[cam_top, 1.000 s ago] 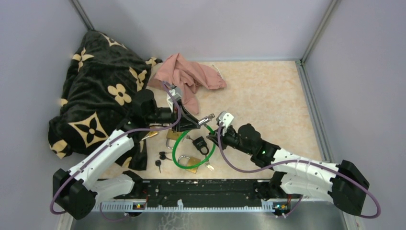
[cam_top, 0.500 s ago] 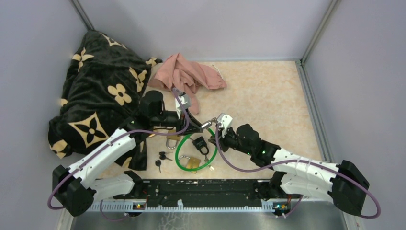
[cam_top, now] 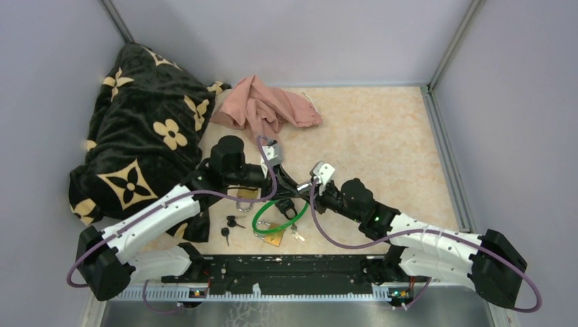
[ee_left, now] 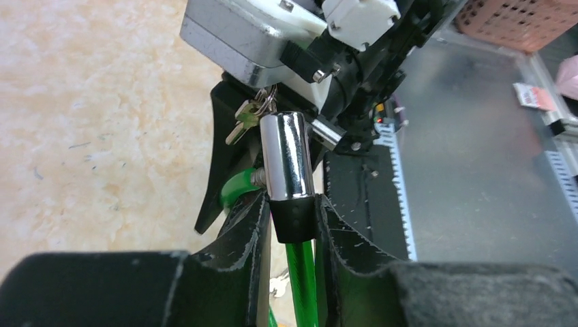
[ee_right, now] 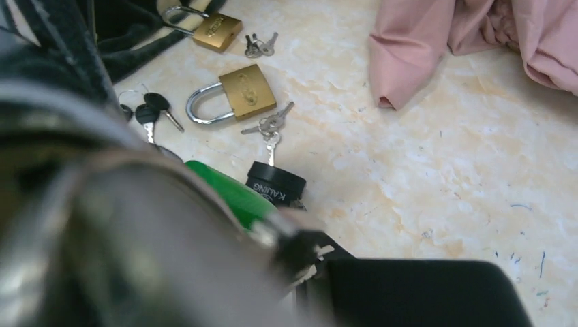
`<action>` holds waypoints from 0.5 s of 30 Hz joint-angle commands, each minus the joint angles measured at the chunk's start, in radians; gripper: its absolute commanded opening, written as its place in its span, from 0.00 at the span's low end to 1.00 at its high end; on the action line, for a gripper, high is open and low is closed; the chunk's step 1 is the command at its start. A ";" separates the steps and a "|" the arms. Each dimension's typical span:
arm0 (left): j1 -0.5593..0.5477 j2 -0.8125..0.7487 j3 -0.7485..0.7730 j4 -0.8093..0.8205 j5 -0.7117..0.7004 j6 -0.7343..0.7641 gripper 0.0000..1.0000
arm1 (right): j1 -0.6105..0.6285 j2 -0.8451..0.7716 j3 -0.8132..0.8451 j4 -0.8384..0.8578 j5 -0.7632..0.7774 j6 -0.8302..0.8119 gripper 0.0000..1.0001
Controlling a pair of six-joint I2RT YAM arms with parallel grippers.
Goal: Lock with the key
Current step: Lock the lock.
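Note:
A green cable lock (cam_top: 276,216) loops over the table's near middle. Its chrome cylinder (ee_left: 286,153) points away from the camera in the left wrist view. My left gripper (ee_left: 292,204) is shut on the black collar just below that cylinder, with the green cable running back between the fingers. My right gripper (cam_top: 308,185) meets the cylinder's far end, shut on the end of the green cable, and a small ring of keys hangs beside the chrome. In the right wrist view the cylinder is a large blur at left, and the keys are only partly visible.
Two brass padlocks (ee_right: 235,95) (ee_right: 211,28), loose silver keys (ee_right: 269,126), black-headed keys (ee_right: 153,109) and a black lock body (ee_right: 276,184) lie under the grippers. A pink cloth (cam_top: 269,109) lies behind them. A black flowered blanket (cam_top: 146,129) fills the left.
My left arm has swung right and down, carrying the lock cylinder up to the right gripper. The green loop has flattened, its near side drawn back from the near edge. The right arm has barely moved.

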 commanded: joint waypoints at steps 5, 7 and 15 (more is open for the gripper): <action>-0.043 0.025 -0.110 -0.044 -0.481 0.375 0.00 | 0.023 -0.106 -0.042 0.492 -0.027 0.106 0.00; -0.044 0.029 -0.104 -0.017 -0.531 0.425 0.00 | 0.023 -0.103 -0.057 0.485 -0.010 0.105 0.00; -0.059 0.014 -0.074 0.007 -0.403 0.404 0.17 | 0.022 -0.110 -0.078 0.492 -0.021 0.049 0.00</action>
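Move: In the left fingers, the silver lock cylinder already sticks out to the robot's right. The cable's metal tip, on the green end still held by the right hand, lies about 4 cm to the left hand's right, level fore and aft, roughly 2 cm lower. From the right hand the cylinder is some 3 cm ahead, 2 cm left and 3 cm above. On the table, some 18 cm below the left hand, a black padlock lies about 3 cm ahead and 3 cm left, a brass padlock roughly 6 cm back and 9 cm left. Carrying the lock cylinder forward about 6 cm, the left hand first sinks nearly 3 cm, rolls some 25 degrees about its fingers and swings them slightly forward, clear of the right gripper. The right hand keeps its pinch on the green cable and eases about 2 cm to its right and down, the drop partly regained late; neither grip opens. ##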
